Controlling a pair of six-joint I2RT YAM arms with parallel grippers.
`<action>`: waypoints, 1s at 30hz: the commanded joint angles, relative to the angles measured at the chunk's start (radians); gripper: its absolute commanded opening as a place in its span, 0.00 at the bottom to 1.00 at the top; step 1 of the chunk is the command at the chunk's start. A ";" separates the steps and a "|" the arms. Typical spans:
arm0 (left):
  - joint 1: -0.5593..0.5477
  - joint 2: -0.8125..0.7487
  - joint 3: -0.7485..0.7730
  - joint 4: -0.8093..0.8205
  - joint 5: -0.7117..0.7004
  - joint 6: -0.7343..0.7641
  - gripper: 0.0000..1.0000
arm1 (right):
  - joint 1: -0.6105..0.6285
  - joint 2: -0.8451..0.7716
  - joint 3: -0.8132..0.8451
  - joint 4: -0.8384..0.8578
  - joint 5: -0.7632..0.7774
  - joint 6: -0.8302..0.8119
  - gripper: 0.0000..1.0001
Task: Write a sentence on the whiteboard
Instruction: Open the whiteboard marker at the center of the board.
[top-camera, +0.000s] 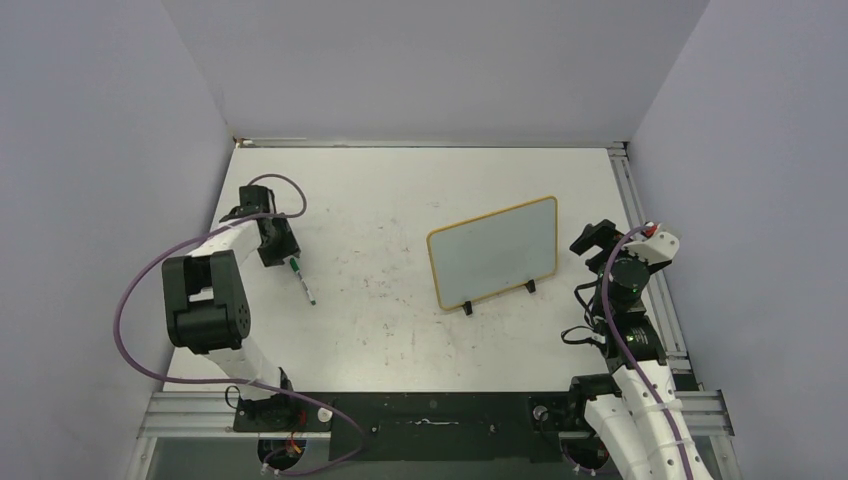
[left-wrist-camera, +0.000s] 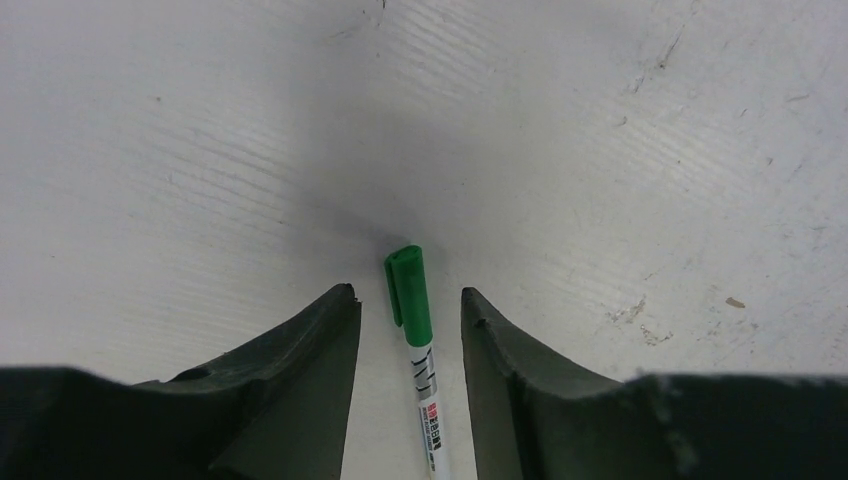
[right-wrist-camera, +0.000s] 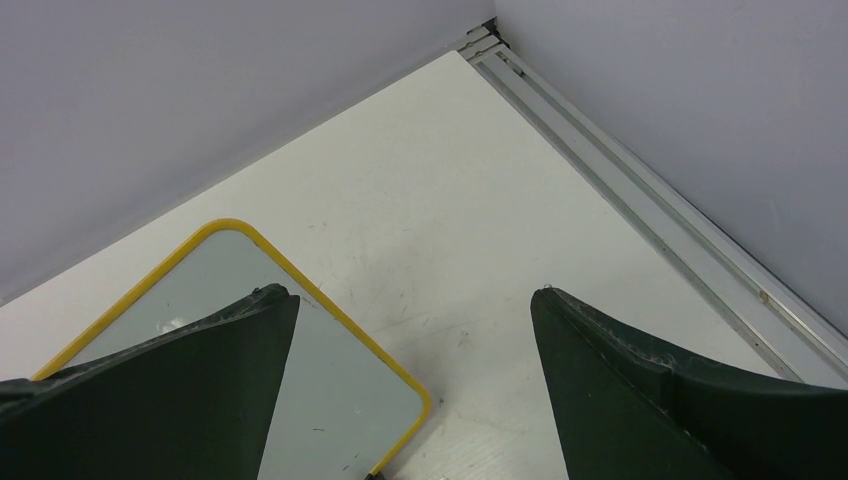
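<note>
The whiteboard (top-camera: 493, 252) stands on two black feet right of the table's middle, its yellow-rimmed face blank; the sentence is out of view. A marker (top-camera: 301, 282) with a green cap and white barrel lies flat on the table at the left. My left gripper (top-camera: 283, 252) is lowered over its capped end. In the left wrist view the marker (left-wrist-camera: 420, 340) lies between the two dark fingers of that gripper (left-wrist-camera: 407, 292), with a gap on each side, so the jaws are open. My right gripper (top-camera: 592, 238) hovers open beside the board's right edge; its view shows the board's corner (right-wrist-camera: 340, 380).
Grey walls close in the table on three sides. An aluminium rail (top-camera: 640, 230) runs along the right edge and shows in the right wrist view as the rail (right-wrist-camera: 650, 220). A purple cable (top-camera: 135, 290) loops off the left arm. The table surface (top-camera: 380, 200) is scuffed white.
</note>
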 joint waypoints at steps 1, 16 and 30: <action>-0.026 0.031 0.057 -0.052 -0.067 0.018 0.37 | 0.005 0.008 0.034 0.011 0.004 -0.002 0.90; -0.057 0.141 0.107 -0.135 -0.131 0.050 0.24 | 0.005 -0.004 0.034 0.004 0.010 0.002 0.90; -0.066 -0.115 -0.039 -0.022 0.158 -0.089 0.00 | 0.035 0.002 0.059 0.083 -0.427 -0.091 0.93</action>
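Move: The marker's green cap lies just under the left hand's part-open fingers, about 1 cm back, 1 cm right and 3 cm down; the marker's middle is some 5 cm back and 3 cm right. The whiteboard's centre is roughly 55 cm to the right and 3 cm farther out. From the right hand, the cap is about 74 cm left, 7 cm ahead and 22 cm down. Left hand sinks 2 cm, pinches the marker's cap, then draws right and back; right hand starts about 3 cm left. ##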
